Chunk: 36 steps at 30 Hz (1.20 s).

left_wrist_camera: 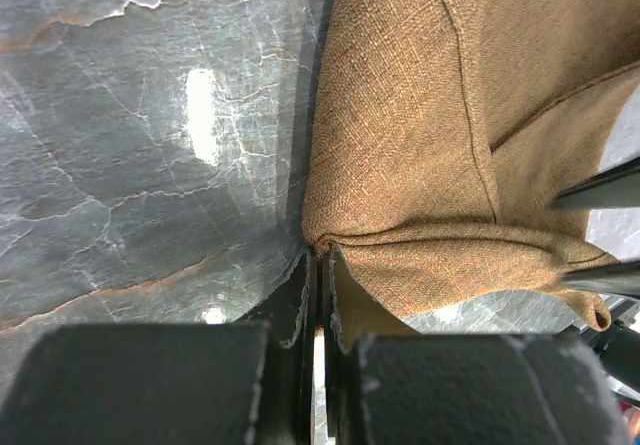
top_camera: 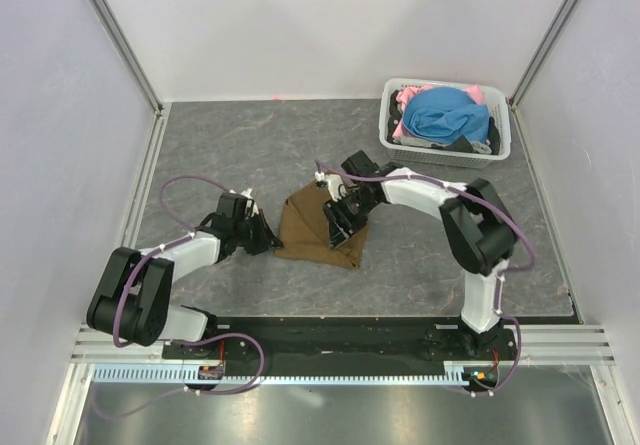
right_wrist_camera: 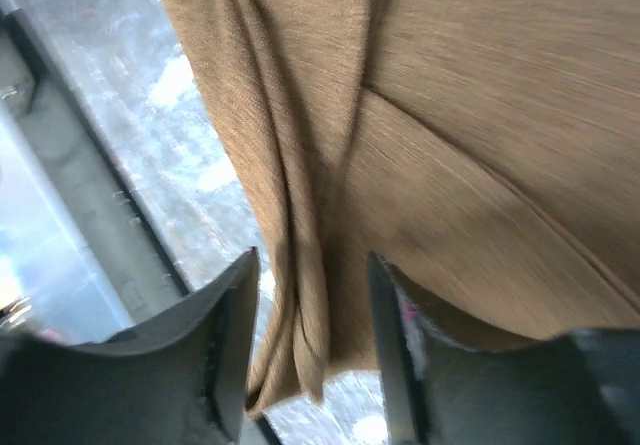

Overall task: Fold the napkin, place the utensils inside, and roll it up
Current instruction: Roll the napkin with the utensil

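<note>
The brown napkin (top_camera: 318, 227) lies partly folded in the middle of the grey table. My left gripper (top_camera: 266, 239) is at its left corner. In the left wrist view the left gripper (left_wrist_camera: 321, 261) is shut, and the napkin (left_wrist_camera: 420, 115) bunches at the fingertips, pinched there. My right gripper (top_camera: 341, 219) is over the napkin's right part. In the right wrist view the right gripper (right_wrist_camera: 312, 300) stands open, with a loose fold of the napkin (right_wrist_camera: 460, 125) hanging between the fingers, untouched by them. The utensils are out of view.
A white basket (top_camera: 402, 151) with blue and pink clothes (top_camera: 445, 113) stands at the back right. White walls and metal rails close in the table on three sides. The right gripper's fingers (left_wrist_camera: 603, 189) show at the right edge of the left wrist view.
</note>
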{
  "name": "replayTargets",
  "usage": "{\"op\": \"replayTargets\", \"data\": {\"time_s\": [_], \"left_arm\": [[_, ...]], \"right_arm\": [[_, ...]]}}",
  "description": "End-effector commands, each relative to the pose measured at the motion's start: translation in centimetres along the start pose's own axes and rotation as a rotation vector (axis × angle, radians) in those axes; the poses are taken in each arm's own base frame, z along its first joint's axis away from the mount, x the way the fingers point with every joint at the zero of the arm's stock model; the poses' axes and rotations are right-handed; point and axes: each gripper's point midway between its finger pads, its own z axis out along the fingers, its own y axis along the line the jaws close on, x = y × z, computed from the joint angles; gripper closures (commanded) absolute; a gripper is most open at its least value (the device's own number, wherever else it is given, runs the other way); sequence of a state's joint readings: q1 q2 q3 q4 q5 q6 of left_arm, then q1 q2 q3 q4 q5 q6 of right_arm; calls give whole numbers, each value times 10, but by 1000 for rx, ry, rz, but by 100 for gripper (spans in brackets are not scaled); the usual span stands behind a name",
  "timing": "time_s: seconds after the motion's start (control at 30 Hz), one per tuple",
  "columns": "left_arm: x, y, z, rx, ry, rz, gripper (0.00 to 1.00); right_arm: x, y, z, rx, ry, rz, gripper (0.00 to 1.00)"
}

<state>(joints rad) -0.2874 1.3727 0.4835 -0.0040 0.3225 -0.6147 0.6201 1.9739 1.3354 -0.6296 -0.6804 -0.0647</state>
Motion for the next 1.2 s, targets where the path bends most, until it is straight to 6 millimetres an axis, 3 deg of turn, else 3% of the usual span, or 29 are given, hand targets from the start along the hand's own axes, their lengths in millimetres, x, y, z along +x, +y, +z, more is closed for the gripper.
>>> {"op": "replayTargets", "data": {"time_s": [0.0, 0.07, 0.1, 0.2, 0.33, 0.53, 0.73, 1.0, 1.17], "left_arm": [[3, 12, -2, -88, 52, 21, 98], [-2, 11, -3, -98, 51, 26, 98], [0, 11, -4, -104, 63, 22, 98], [-2, 8, -6, -102, 68, 24, 98], [-2, 9, -6, -111, 80, 32, 98], [-3, 9, -6, -115, 88, 37, 98], [-5, 8, -7, -118, 86, 42, 98], [-3, 10, -5, -123, 95, 41, 98], [-4, 10, -5, -126, 96, 43, 98]], "right_arm": [[-24, -2, -45, 262, -170, -115, 42], [-15, -3, -50, 330, -171, -123, 41], [-17, 6, -60, 344, -203, -143, 41], [-10, 35, -62, 273, -225, -166, 41], [11, 73, -40, 120, -163, -128, 41], [43, 95, -12, 8, -45, -112, 43], [48, 67, -3, 132, 2, -75, 44], [41, 49, -15, 178, -13, -58, 44], [44, 27, -16, 197, -6, -19, 43]]}}
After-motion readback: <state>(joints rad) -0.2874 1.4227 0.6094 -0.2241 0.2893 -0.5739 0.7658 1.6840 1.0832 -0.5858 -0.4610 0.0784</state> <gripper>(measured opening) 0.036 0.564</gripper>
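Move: The open right gripper hovers over the napkin. The roll's right end is about 4 cm back, 3 cm to its right and 3 cm below; the roll's left end, pinched by the other hand, lies some 16 cm left, 2 cm back and 3 cm down. The napkin's far corner is roughly 16 cm ahead, 3 cm left and 3 cm down. From the left gripper, the roll's right end lies about 19 cm right and 3 cm back, level in height. Lift the open right gripper about 7 cm clear of the napkin, carry it back some 9 cm over the roll, then sink to the near side of the roll's right end, easing a little forward and right with fingers still open. Keep the left fingers shut on the roll's left end, shifting a centimetre left as the wrist tips slightly. ##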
